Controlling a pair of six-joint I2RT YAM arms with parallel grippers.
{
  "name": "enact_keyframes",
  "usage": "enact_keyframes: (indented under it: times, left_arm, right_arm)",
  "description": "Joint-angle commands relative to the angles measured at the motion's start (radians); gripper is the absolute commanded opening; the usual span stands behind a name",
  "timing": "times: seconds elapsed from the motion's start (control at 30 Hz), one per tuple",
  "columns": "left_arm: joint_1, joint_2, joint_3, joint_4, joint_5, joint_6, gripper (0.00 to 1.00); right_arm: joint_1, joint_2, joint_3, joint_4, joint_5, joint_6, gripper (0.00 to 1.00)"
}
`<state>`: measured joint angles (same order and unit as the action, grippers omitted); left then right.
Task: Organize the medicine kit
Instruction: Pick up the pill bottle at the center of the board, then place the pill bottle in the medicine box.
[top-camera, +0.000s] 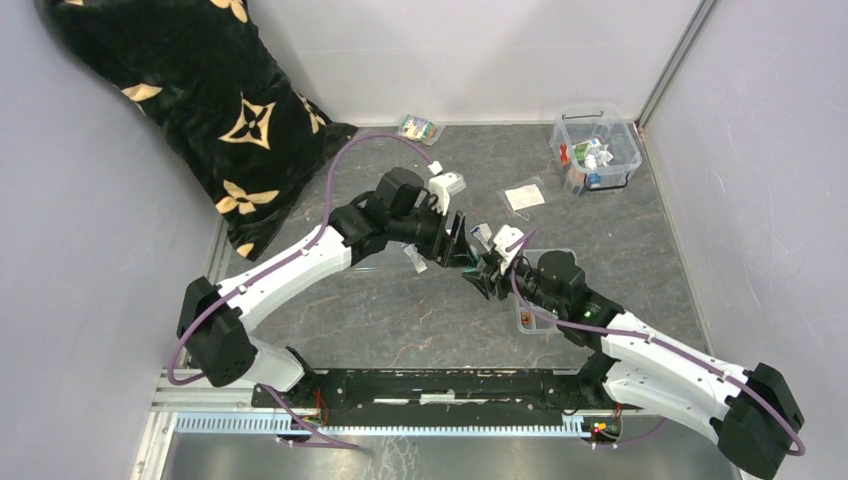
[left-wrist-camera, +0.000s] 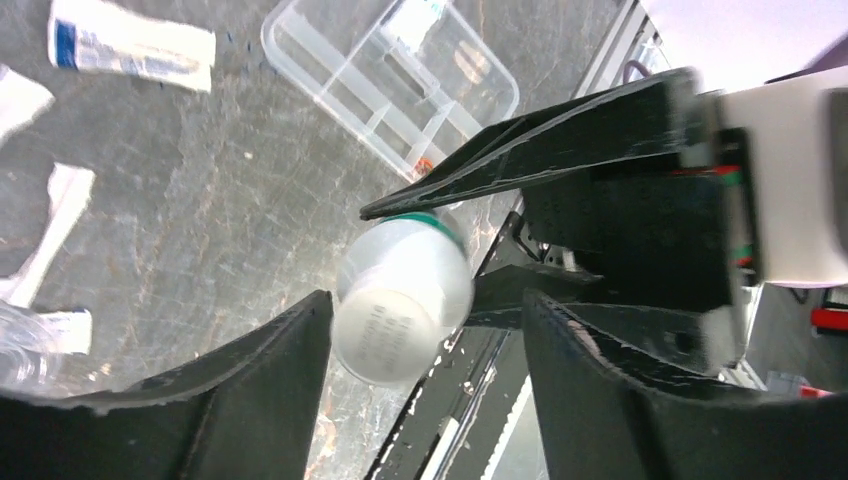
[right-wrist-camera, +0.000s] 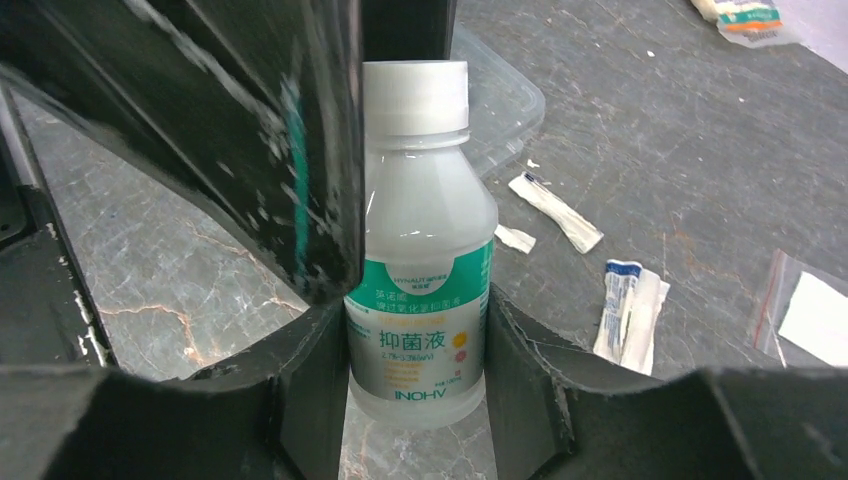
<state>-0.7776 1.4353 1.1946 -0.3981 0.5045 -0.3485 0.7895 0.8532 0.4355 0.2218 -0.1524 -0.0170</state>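
My right gripper (right-wrist-camera: 417, 375) is shut on a white bottle (right-wrist-camera: 420, 260) with a green label and a white cap, and holds it above the table's middle. My left gripper (left-wrist-camera: 425, 370) is open around the bottle's far end (left-wrist-camera: 400, 315), with one finger close beside it and the other apart. The two grippers meet in the top view, left (top-camera: 455, 240) and right (top-camera: 487, 272). The medicine kit (top-camera: 597, 150), a clear box holding several items, stands at the back right without its lid on.
A shallow clear divided tray (left-wrist-camera: 390, 80) lies under the right arm (top-camera: 545, 300). Loose packets (right-wrist-camera: 627, 310), a clear bag (top-camera: 524, 196) and a small pack (top-camera: 418, 127) lie on the table. A black patterned cushion (top-camera: 200, 100) fills the back left.
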Motion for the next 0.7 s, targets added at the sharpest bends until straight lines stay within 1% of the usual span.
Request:
enact_keyframes:
  times: [0.0, 0.03, 0.07, 0.1, 0.17, 0.23, 0.27, 0.33, 0.4, 0.47, 0.6, 0.67]
  left_arm:
    - [0.002, -0.007, 0.156, 0.017, -0.038, -0.011, 0.81]
    - [0.008, 0.001, 0.196, -0.005, -0.079, -0.011, 0.85]
    - [0.029, 0.007, 0.233, -0.030, -0.129, -0.020, 0.92]
    - [0.057, 0.009, 0.258, -0.047, -0.189, -0.039, 0.97]
    - [0.153, -0.011, 0.262, -0.051, -0.257, -0.120, 0.99]
    - [0.273, -0.060, 0.193, -0.016, -0.292, -0.203, 1.00]
    - [0.324, -0.085, 0.157, -0.005, -0.297, -0.226, 1.00]
    - [0.388, -0.115, 0.113, -0.037, -0.301, -0.235, 1.00]
    - [0.399, -0.135, 0.088, -0.089, -0.322, -0.208, 1.00]
    - [0.399, -0.173, 0.040, -0.116, -0.353, -0.186, 1.00]
    - [0.400, -0.283, -0.052, -0.172, -0.478, -0.144, 1.00]
    - [0.400, -0.328, -0.084, -0.195, -0.534, -0.122, 1.00]
  right_arm:
    - [-0.007, -0.002, 0.070, -0.003, 0.096, 0.028, 0.45]
    - [-0.008, -0.004, 0.077, -0.021, 0.121, 0.043, 0.45]
    - [-0.011, -0.005, 0.089, -0.043, 0.144, 0.043, 0.45]
    - [-0.015, -0.005, 0.101, -0.067, 0.176, 0.043, 0.46]
    - [-0.026, 0.004, 0.133, -0.112, 0.236, 0.037, 0.46]
    - [-0.055, 0.039, 0.192, -0.182, 0.316, 0.030, 0.47]
    - [-0.080, 0.070, 0.236, -0.211, 0.340, 0.027, 0.47]
    - [-0.147, 0.135, 0.328, -0.270, 0.348, 0.024, 0.45]
    - [-0.225, 0.200, 0.410, -0.294, 0.328, 0.024, 0.43]
    - [-0.299, 0.265, 0.490, -0.331, 0.320, -0.011, 0.43]
    - [-0.470, 0.377, 0.615, -0.370, 0.255, 0.008, 0.41]
    - [-0.552, 0.442, 0.685, -0.387, 0.252, 0.009, 0.41]
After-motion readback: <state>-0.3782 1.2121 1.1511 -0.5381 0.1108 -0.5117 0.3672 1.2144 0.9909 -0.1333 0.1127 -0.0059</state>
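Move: In a handover above the table's centre, the right fingers already grip the pill bottle; the left ones are slackening beside its cap. From the right hand the clear bin lies about 27 cm ahead and 29 cm right, some 12 cm lower. The gauze pack is about 18 cm ahead, 12 right; the swab packets 9 ahead, 4 right; the organizer 16 right, level, all roughly 17 cm below. From the left hand, the clear lid lies about 9 cm ahead, 17 left and 20 below. Keeping its grip, the right hand carries the pill bottle about 17 cm forward and 13 cm right towards the clear bin, gathering speed, rising 6 cm late on and turning some 40 degrees clockwise. The left fingers open wide and come free; that hand lifts 9 cm while going forward, swings left over the lid, then sinks and draws back a little, turning about 45 degrees counter-clockwise. ##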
